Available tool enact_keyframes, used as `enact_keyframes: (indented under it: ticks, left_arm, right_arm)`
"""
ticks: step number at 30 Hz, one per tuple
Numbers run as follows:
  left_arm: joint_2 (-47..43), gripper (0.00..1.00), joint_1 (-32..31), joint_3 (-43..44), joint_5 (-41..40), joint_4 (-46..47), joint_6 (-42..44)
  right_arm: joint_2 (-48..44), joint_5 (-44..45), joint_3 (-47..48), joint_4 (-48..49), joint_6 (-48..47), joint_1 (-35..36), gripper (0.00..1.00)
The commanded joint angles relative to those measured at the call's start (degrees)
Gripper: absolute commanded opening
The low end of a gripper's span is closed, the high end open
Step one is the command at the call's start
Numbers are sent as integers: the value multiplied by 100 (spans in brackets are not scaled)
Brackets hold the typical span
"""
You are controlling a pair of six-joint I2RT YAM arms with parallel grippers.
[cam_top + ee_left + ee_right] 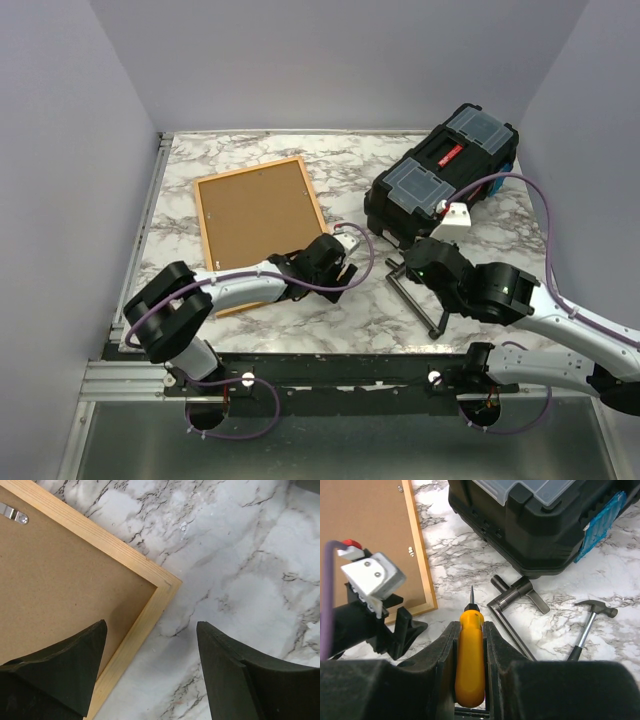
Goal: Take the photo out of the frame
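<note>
The frame lies back side up on the marble table, its pale wood edge around a brown backing board. The photo's picture side is hidden; only that brown board shows. My left gripper stands open over the frame's near right corner, one finger above the board and the other above bare marble. In the top view the left gripper sits at that same corner. My right gripper is shut on an orange-handled screwdriver, tip pointing away, to the right of the frame.
A black toolbox stands at the back right. A metal bar tool and a hammer lie on the marble in front of it, beside the right gripper. A rail runs along the table's left edge.
</note>
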Motion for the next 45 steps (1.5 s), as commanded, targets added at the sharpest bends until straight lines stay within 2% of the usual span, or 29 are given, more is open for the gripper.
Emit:
enact_keyframes:
  ticks: [1, 7, 10, 12, 16, 22, 26, 29, 34, 42, 43, 45]
  left_arm:
    - [343, 72, -165, 323, -586, 140, 396]
    - [686, 57, -342, 396, -1067, 189, 141]
    - [869, 43, -524, 480, -1573, 1, -168]
    - [1013, 35, -584, 571, -1901, -223, -455]
    - [1225, 26, -613, 728, -2287, -652, -1074]
    - [1577, 0, -596, 1379, -2277, -1639, -2347]
    - [1887, 0, -543, 1918, -1634, -1760, -2735]
    - [2249, 0, -460, 2654, -1511, -2077, -2792]
    - [2563, 0, 105, 3600, -933, -2275, -3041]
    - [2594, 0, 994, 3972, 499, -1745, -3412]
    - [2554, 7, 1063, 3963, 723, -1639, -3381]
    - [2415, 35, 1155, 3768, 1084, -1336, -3304]
  right_arm:
    - [-61, 30, 117, -20, 18, -24, 1]
    - [-60, 27, 84, -19, 51, -22, 1]
    - [-63, 49, 67, -4, 25, -27, 1]
    - [-46, 48, 45, 30, 0, -29, 1]
    - [1, 23, 23, 90, -24, -23, 1]
    - [-25, 45, 6, 111, -36, -24, 1]
    - [-84, 45, -4, 128, -27, -25, 1]
    - [-106, 36, -4, 110, -30, -23, 1]
    - [-113, 5, -28, 19, 56, -25, 1]
    - [-29, -5, -81, -59, 326, -24, 1]
    - [-9, -22, -83, -57, 333, -22, 1]
    - [50, -47, -69, -23, 336, -27, 1]
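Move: The left hand hovers open over the back of the wooden frame. The frame's near-right corner is about 3 cm ahead, 3 cm right and 3 cm below. The black toolbox is centred some 30 cm ahead and 27 cm right, its middle about 5 cm higher; the metal crank lies roughly 19 cm right and 1 cm back, 3 cm below. From the right hand, still holding the screwdriver, the same corner is about 8 cm ahead, 11 cm left and 22 cm below. The left hand dips about 2 cm while edging forward and slightly right, and shuts its fingers across the wooden border just beside the near-right corner, one pad on the inner side over the backing board and one outside. Keeping that pinch, it drags the corner about 10 cm forward and a little to the right towards the toolbox, rising some 3 cm and turning about 30 degrees counter-clockwise, while the right hand holds the screwdriver in place. ##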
